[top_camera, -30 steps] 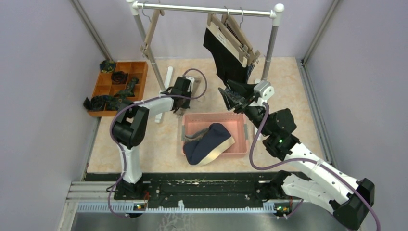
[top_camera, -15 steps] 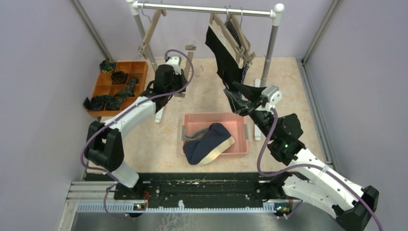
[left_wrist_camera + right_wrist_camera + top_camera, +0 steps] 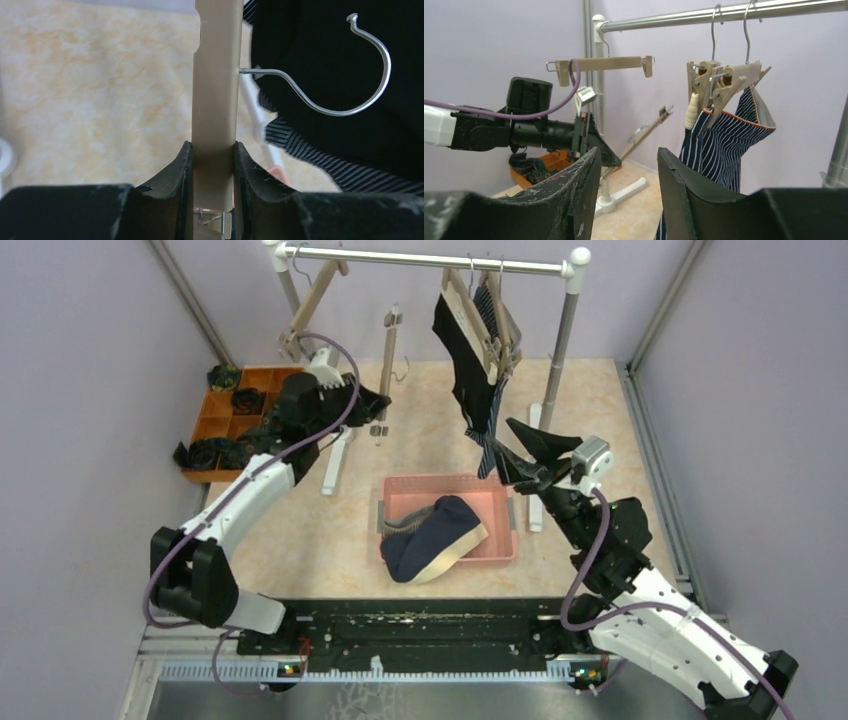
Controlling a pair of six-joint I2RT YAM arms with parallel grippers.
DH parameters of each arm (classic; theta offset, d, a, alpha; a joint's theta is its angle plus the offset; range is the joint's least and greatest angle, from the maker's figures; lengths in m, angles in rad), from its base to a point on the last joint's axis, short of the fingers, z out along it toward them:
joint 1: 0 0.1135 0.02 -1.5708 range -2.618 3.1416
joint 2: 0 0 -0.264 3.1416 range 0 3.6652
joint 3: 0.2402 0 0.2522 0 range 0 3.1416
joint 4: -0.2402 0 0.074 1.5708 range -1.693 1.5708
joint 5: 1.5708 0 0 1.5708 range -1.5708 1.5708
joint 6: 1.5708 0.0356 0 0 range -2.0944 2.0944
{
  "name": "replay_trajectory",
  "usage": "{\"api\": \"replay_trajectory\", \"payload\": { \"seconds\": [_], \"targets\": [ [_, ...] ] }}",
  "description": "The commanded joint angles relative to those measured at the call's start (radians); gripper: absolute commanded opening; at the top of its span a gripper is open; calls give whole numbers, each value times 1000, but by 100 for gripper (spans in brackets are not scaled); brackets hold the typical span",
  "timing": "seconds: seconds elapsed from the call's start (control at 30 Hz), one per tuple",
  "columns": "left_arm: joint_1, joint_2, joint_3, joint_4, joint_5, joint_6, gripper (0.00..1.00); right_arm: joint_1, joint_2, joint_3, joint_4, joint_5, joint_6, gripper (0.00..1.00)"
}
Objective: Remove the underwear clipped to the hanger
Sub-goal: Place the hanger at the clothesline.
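Observation:
A black underwear [image 3: 463,360] and a navy white-striped underwear [image 3: 724,145] hang clipped to wooden hangers [image 3: 724,80] on the rail [image 3: 430,258]. My right gripper [image 3: 629,185] stands open just right of their lower ends, with nothing between its fingers. My left gripper [image 3: 213,150] is shut on the bar of a bare wooden hanger [image 3: 214,90], holding it upright off the rail; its wire hook [image 3: 350,85] points right. A plain navy underwear [image 3: 440,530] lies in the pink basket [image 3: 500,490] over a grey-white striped one [image 3: 400,527].
A second bare hanger [image 3: 305,310] hangs at the rail's left end. An orange tray [image 3: 290,380] with dark rolled bundles sits at the far left. The rack's white feet [image 3: 340,455] and posts flank the basket.
My left arm has carried the bare hanger straight up, away from the basket. My right gripper has drawn back to the right, and the hung underwear has swung back under the rail.

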Motion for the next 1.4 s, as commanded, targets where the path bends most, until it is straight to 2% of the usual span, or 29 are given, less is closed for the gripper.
{"api": "replay_trajectory", "payload": {
  "seconds": [0.0, 0.13, 0.27, 0.47, 0.67, 1.1, 1.37],
  "targets": [
    [45, -92, 23, 153, 197, -181, 0, 9, -45, -9, 21, 9, 3, 46],
    [62, -126, -7, 333, 240, -362, 0, 9, -59, -12, 23, -16, 21, 46],
    [61, -92, -21, 598, 308, -564, 0, 9, -78, -18, 23, -40, 43, 46],
    [60, 40, 75, 720, 378, -745, 0, 9, -119, -29, 27, -72, 62, 46],
    [61, 200, 237, 813, 447, -932, 0, 9, -151, -28, 14, -95, 73, 46],
    [57, 160, 400, 559, 358, -756, 0, 9, -145, -31, 23, -120, 84, 46],
    [57, 188, 486, 439, 279, -710, 0, 9, -171, -36, 30, -138, 97, 46]
  ]
}}
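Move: The left hand already holds the emptied hanger. The free spot on the clothesline bar lies about 7 cm ahead of this hand, roughly 1 cm to its right and some 27 cm above. The empty hanger already on the bar is about 6 cm ahead, 11 left and 18 up; the black underwear hangs some 4 cm ahead, 17 right and 9 up. From the right hand that spot is about 26 cm ahead, 20 left and 11 up. Up some 23 cm in all goes the left hand, hanger kept pinched: it first draws back about 4 cm as it rises, then moves forward again and right below the bar, then rises further towards it. The wrist rolls its right side up some 40 degrees and turns clockwise about 20, bringing the hook up to the bar. The open, empty right hand backs off about 5 cm. ##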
